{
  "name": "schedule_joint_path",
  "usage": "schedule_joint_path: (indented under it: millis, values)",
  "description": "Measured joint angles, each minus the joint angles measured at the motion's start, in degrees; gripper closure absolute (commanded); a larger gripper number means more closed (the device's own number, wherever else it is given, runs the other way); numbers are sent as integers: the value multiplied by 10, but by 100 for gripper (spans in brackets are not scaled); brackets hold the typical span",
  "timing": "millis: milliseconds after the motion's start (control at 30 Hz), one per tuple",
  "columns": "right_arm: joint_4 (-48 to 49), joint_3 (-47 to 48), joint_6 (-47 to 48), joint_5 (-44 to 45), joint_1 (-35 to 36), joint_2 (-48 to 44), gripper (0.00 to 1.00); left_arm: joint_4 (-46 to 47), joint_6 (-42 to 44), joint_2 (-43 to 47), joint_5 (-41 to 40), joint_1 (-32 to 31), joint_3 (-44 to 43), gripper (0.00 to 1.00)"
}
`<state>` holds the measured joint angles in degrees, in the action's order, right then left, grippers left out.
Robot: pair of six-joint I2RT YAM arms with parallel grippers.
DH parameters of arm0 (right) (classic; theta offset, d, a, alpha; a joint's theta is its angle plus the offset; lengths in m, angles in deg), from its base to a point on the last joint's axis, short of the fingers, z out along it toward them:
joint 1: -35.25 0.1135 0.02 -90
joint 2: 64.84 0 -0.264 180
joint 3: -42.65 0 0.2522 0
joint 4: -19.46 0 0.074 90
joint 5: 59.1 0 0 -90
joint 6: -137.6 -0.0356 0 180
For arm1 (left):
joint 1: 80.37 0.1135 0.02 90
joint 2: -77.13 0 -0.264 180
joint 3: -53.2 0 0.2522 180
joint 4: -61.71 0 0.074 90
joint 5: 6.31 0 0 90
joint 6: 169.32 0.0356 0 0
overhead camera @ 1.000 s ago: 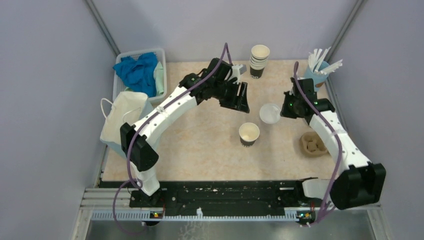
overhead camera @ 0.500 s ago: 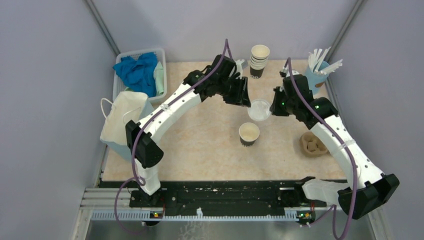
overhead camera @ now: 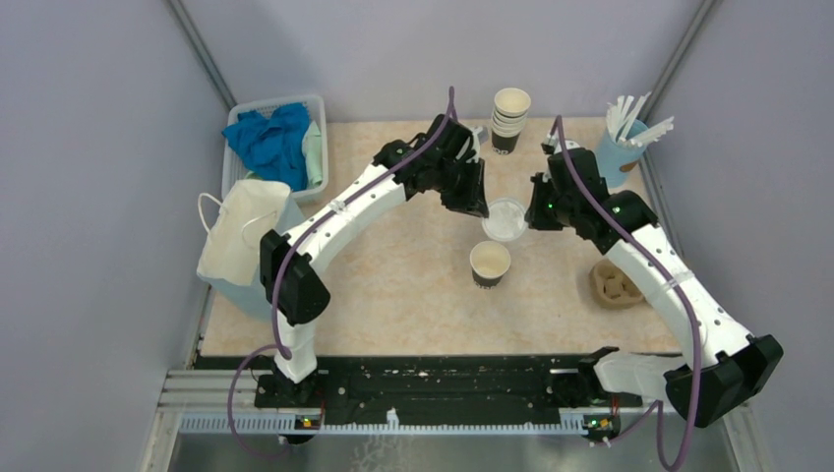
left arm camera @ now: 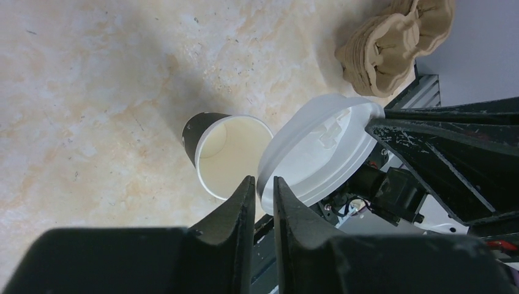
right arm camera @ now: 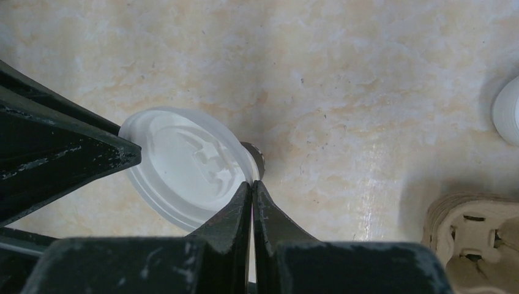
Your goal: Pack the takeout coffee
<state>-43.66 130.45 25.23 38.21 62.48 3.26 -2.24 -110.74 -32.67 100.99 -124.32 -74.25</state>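
A small dark brown paper cup (overhead camera: 490, 263) (left arm camera: 229, 153) stands open and lidless at mid-table; the takeout coffee as a lidded cup shows in no view. A round white sip lid (overhead camera: 506, 218) (left arm camera: 318, 147) (right arm camera: 183, 165) hangs tilted in the air just above and behind the cup. My right gripper (overhead camera: 531, 214) (right arm camera: 251, 184) is shut on its right rim. My left gripper (overhead camera: 482, 208) (left arm camera: 264, 184) comes in from the other side, its jaws narrowed onto the lid's left edge, which fills the gap between the tips.
A stack of lidless cups (overhead camera: 510, 118) stands at the back, a blue cup of straws (overhead camera: 625, 138) at back right. A cardboard carrier (overhead camera: 615, 283) (right arm camera: 471, 233) lies right. A white paper bag (overhead camera: 241, 241) and a basket of blue cloth (overhead camera: 275, 138) sit left. Another white lid (right arm camera: 508, 110) lies nearby.
The right gripper carried the lid leftward to above the cup. The left gripper stayed about where it was and narrowed its jaws onto the lid's edge.
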Motion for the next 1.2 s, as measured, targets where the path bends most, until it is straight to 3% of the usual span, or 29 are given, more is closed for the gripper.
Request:
schedule_joint_path:
  millis: [133,233,267,367,433,533,633,767,833,933,1100,1200]
  values:
    - [0,0,0,2,4,0,100,-1,-2,0,-5,0,0,99]
    - [-1,0,-2,2,7,0,100,-7,-2,0,-7,0,0,100]
    - [-4,3,-3,2,7,1,97,-9,-2,0,-8,0,0,100]
    - [-10,13,-7,-1,8,1,64,-9,-2,0,-8,0,0,100]
    - [-16,26,-8,-7,9,1,50,-8,-4,0,1,4,0,100]
    - [-24,48,-10,-32,6,1,45,16,-21,11,50,19,27,100]
    - [-20,74,-7,-121,-18,-3,38,81,-68,49,142,60,110,100]
    - [24,83,-23,-276,-94,-28,21,291,-210,131,281,144,289,100]
    - [61,83,-42,-343,-118,-41,3,428,-301,161,324,174,360,100]
    - [150,76,-98,-445,-122,-51,1,678,-457,174,372,184,419,100]
    - [385,9,-245,-555,-115,-52,1,1046,-687,164,391,176,434,100]
    - [484,1,-310,-573,-95,-31,1,1155,-757,160,393,174,430,100]
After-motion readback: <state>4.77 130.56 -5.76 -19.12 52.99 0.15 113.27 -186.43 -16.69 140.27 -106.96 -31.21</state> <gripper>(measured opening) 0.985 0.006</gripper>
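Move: The white lid hangs between both hands at their height: its middle is about 5 cm right of the left hand, whose open fingers straddle its left edge, and 5 cm left of the right hand, which holds the opposite edge. The open cup stands about 1 cm right of the left hand, 6 cm back and 14 cm below. From the right hand, the spare lids lie some 20 cm right, 4 cm ahead and 18 cm below. The left fingers pinch shut on the lid's near-left edge, then the right fingers open wide and let go of the opposite edge. Both hands rise some 20 cm, drifting left and a little back, away from the cup; the left wrist rolls about 70 degrees, swinging its fingers up to point right, while the right wrist turns to aim its open fingers left at the lid. ##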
